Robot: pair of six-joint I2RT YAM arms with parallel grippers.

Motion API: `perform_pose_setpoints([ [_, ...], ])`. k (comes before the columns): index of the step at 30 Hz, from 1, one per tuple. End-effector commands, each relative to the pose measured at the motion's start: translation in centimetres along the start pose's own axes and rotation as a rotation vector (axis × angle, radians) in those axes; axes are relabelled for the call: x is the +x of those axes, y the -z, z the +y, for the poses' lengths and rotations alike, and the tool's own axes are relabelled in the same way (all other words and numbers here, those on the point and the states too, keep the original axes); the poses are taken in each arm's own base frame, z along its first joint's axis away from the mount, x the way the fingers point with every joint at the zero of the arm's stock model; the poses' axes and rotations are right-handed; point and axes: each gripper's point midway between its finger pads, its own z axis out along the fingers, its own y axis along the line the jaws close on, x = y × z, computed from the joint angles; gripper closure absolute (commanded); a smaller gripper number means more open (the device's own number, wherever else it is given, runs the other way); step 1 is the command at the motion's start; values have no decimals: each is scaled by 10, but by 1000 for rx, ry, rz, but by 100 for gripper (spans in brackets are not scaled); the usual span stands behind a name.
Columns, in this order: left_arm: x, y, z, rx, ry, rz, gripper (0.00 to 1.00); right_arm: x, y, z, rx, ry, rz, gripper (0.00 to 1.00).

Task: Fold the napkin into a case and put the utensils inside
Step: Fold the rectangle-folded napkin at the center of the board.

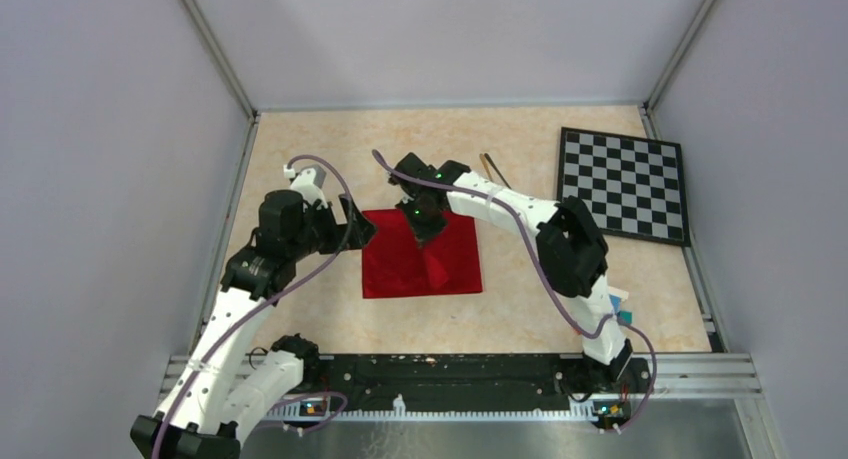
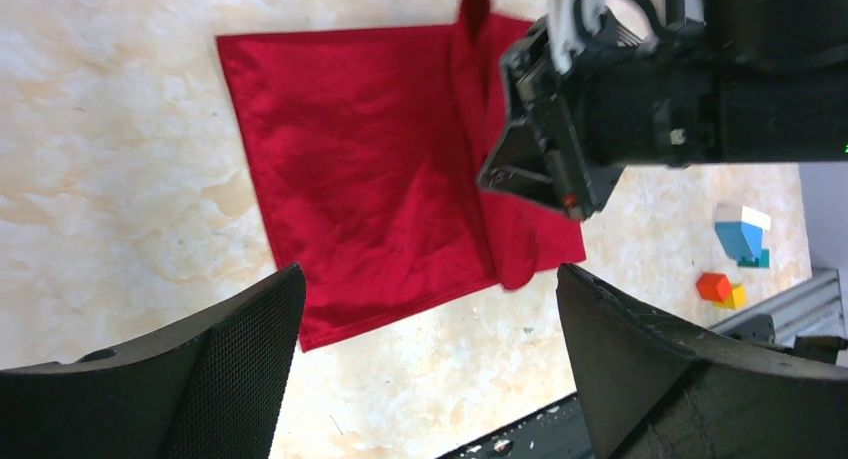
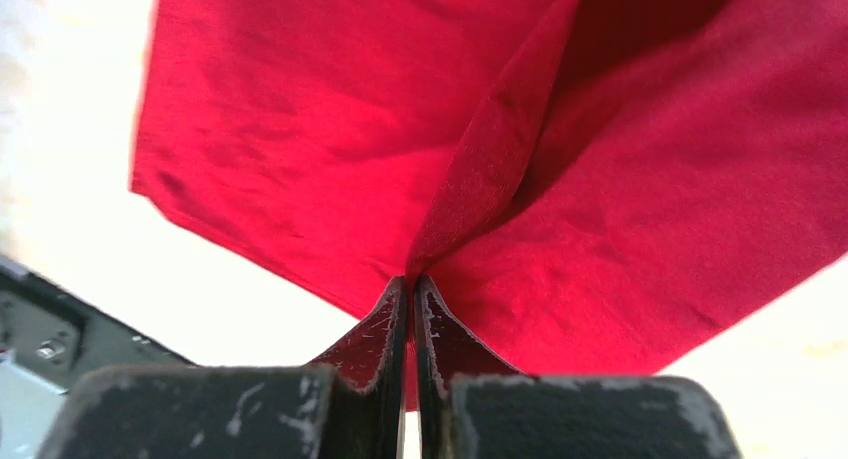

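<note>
The deep-red napkin point(image 1: 400, 264) point(image 2: 370, 159) point(image 3: 300, 129) lies spread on the beige table, with a raised ridge of cloth running along its right part. My right gripper point(image 1: 428, 235) point(image 2: 492, 179) point(image 3: 412, 279) is shut on that ridge and holds it pinched up off the table. At the napkin's left edge my left gripper point(image 1: 358, 224) point(image 2: 430, 274) hovers open, with nothing between its fingers. The utensils point(image 1: 492, 168) lie as thin gold and dark sticks behind the right arm, partly hidden. No folded case shows.
A black-and-white checkered board point(image 1: 625, 184) lies at the back right. Small coloured blocks point(image 1: 622, 314) point(image 2: 740, 239) sit near the right arm's base. A black rail point(image 1: 450, 369) runs along the near edge, and walls enclose three sides.
</note>
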Motion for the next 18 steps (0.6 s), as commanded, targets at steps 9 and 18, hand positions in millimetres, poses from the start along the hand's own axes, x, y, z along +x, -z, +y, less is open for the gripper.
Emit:
perform_pose_setpoints([
  [9, -35, 30, -1, -54, -29, -161, 1, -27, -3, 89, -278, 2, -36, 100],
  [18, -38, 35, -2, -57, -35, -172, 1, -33, -15, 104, -312, 8, -22, 100],
])
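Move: The right hand holds the napkin's lifted end over the cloth. The left edge's middle, where this end is being taken, lies about 13 cm to its left, level with it fore and aft and some 6 cm below. The spoon lies roughly 18 cm ahead and 16 cm right; the fork is about 3 cm right of the spoon. From the open left hand, that edge is about 5 cm ahead, 3 cm left and 19 cm below. Still pinching, the right hand carries the napkin's end 8 cm left, slightly back; the left rises 2 cm. ##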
